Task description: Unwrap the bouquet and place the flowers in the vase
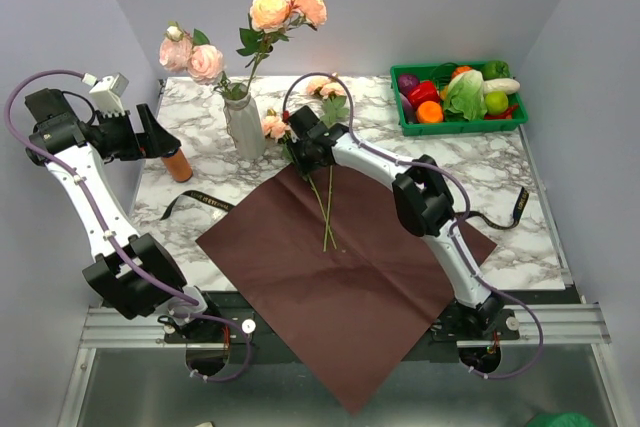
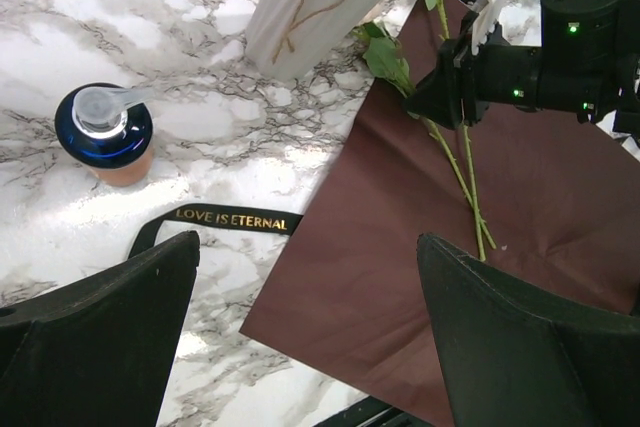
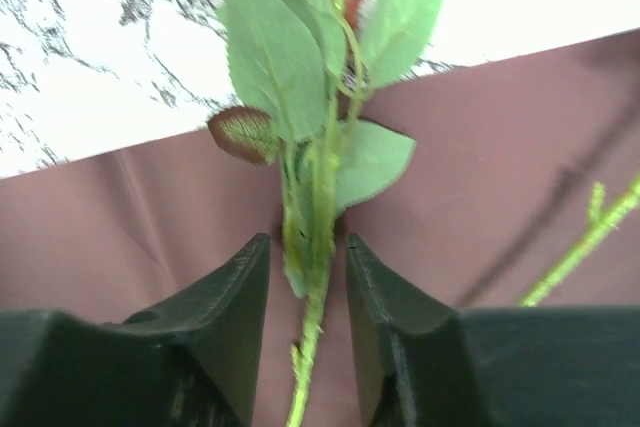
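The white ribbed vase [image 1: 244, 127] stands on the marble table with four peach-pink roses [image 1: 270, 12] in it. Two more flowers [image 1: 325, 202] lie with their stems on the unfolded dark red paper [image 1: 340, 287], their heads [image 1: 275, 127] off its far edge. My right gripper [image 1: 300, 152] is down over them. In the right wrist view its jaws [image 3: 308, 247] straddle one leafy stem [image 3: 315, 197] with a thin gap on each side, and a second stem [image 3: 585, 242] lies to the right. My left gripper [image 2: 308, 242] hangs wide open and empty above the table's left side.
A black ribbon [image 1: 200, 202] printed in gold lies left of the paper, and another [image 1: 505, 212] to its right. An orange bottle with a dark cap [image 1: 177, 164] stands left of the vase. The green crate of vegetables [image 1: 460, 97] sits at the back right.
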Available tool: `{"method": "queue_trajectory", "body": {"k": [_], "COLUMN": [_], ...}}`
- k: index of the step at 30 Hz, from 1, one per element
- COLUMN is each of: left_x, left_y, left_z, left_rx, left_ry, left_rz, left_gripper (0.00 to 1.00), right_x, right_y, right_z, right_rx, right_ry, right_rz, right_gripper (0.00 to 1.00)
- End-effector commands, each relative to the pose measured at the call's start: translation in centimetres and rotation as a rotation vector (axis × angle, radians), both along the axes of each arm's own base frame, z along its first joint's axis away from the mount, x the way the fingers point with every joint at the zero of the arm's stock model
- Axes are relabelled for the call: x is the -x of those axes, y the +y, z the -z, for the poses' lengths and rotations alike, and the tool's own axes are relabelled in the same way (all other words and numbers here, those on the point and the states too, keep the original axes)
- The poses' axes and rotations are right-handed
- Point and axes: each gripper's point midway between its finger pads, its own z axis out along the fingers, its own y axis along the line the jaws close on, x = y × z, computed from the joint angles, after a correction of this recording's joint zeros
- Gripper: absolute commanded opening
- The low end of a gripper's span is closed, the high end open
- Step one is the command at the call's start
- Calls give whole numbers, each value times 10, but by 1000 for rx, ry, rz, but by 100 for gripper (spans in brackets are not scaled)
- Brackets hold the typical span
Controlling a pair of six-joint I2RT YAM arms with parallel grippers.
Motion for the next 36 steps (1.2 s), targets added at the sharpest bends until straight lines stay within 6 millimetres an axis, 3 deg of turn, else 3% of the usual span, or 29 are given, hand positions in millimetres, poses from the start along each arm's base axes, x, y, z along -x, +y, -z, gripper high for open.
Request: {"method": "queue_trajectory", "body": {"k": [1,6,11,12,13,15,16,18,19,20,22,23,25,29,30,31,34,36], "left_x": [1,3,5,6,6,7,7,8,9,9,10,10,10,10,11,11,10,10], "left_y": [7,5,3,3,2,1,0,0,-1,-1,-2,-2,-3,-4,-5,-5,-4,-4], "left_z": [-3,-1,-3,-4,-4,-5,-6,-6,-7,-7,-9,-9,-12,-15,-15,-15,-16,-18], "left_rx": [-52,-52,-51,-51,-48,-43,-44,-46,-48,-48,-47,-44,-43,-40,-39,-37,-39,-41], "left_ry": [-21,-17,-22,-25,-25,-27,-29,-31,-34,-34,-37,-38,-44,-49,-48,-48,-51,-54], "left_rz": [-17,-12,-9,-8,-9,-9,-9,-9,-9,-9,-10,-11,-10,-9,-10,-11,-12,-14], "left_gripper": [99,99,99,99,99,99,99,99,99,99,99,99,99,99,99,99,99,99], "right_x": [11,14,18,16,25,23,24,32,34,38,44,44,56,74,79,88,105,107], "right_y": [7,1,-10,-10,-20,-18,-20,-26,-26,-30,-30,-30,-32,-32,-33,-33,-30,-23], "right_z": [21,28,13,-10,0,-18,-40,-42,-67,-62,-78,-98,-98,-124,-139,-136,-166,-200], "right_rx": [5,26,25,-6,14,-37,-70,-93,-134,-141,-181,-218,-229,-276,-302,-303,-341,-391], "right_ry": [72,80,42,2,18,-34,-70,-88,-129,-143,-175,-224,-236,-292,-323,-326,-431,-555], "right_rz": [-1,14,23,27,29,25,28,17,8,-2,-29,-47,-85,-170,-188,-212,-277,-320], "right_gripper": [36,33,6,2,1,1,1,1,1,1,1,1,1,1,1,1,1,1]}}
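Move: The flower stem lies between the right hand's open fingers, about 1 cm ahead and 2 cm below. The vase stands some 12 cm to that hand's left and 7 cm farther out, its middle about 8 cm higher; the second flower's stem lies roughly 6 cm to its right, level with it and 2 cm below. From the left hand, the stem to be grasped is about 10 cm ahead, 28 cm right and 27 cm down. Right fingers pinch the flower stem, then lift it about 13 cm while drawing back some 10 cm. ##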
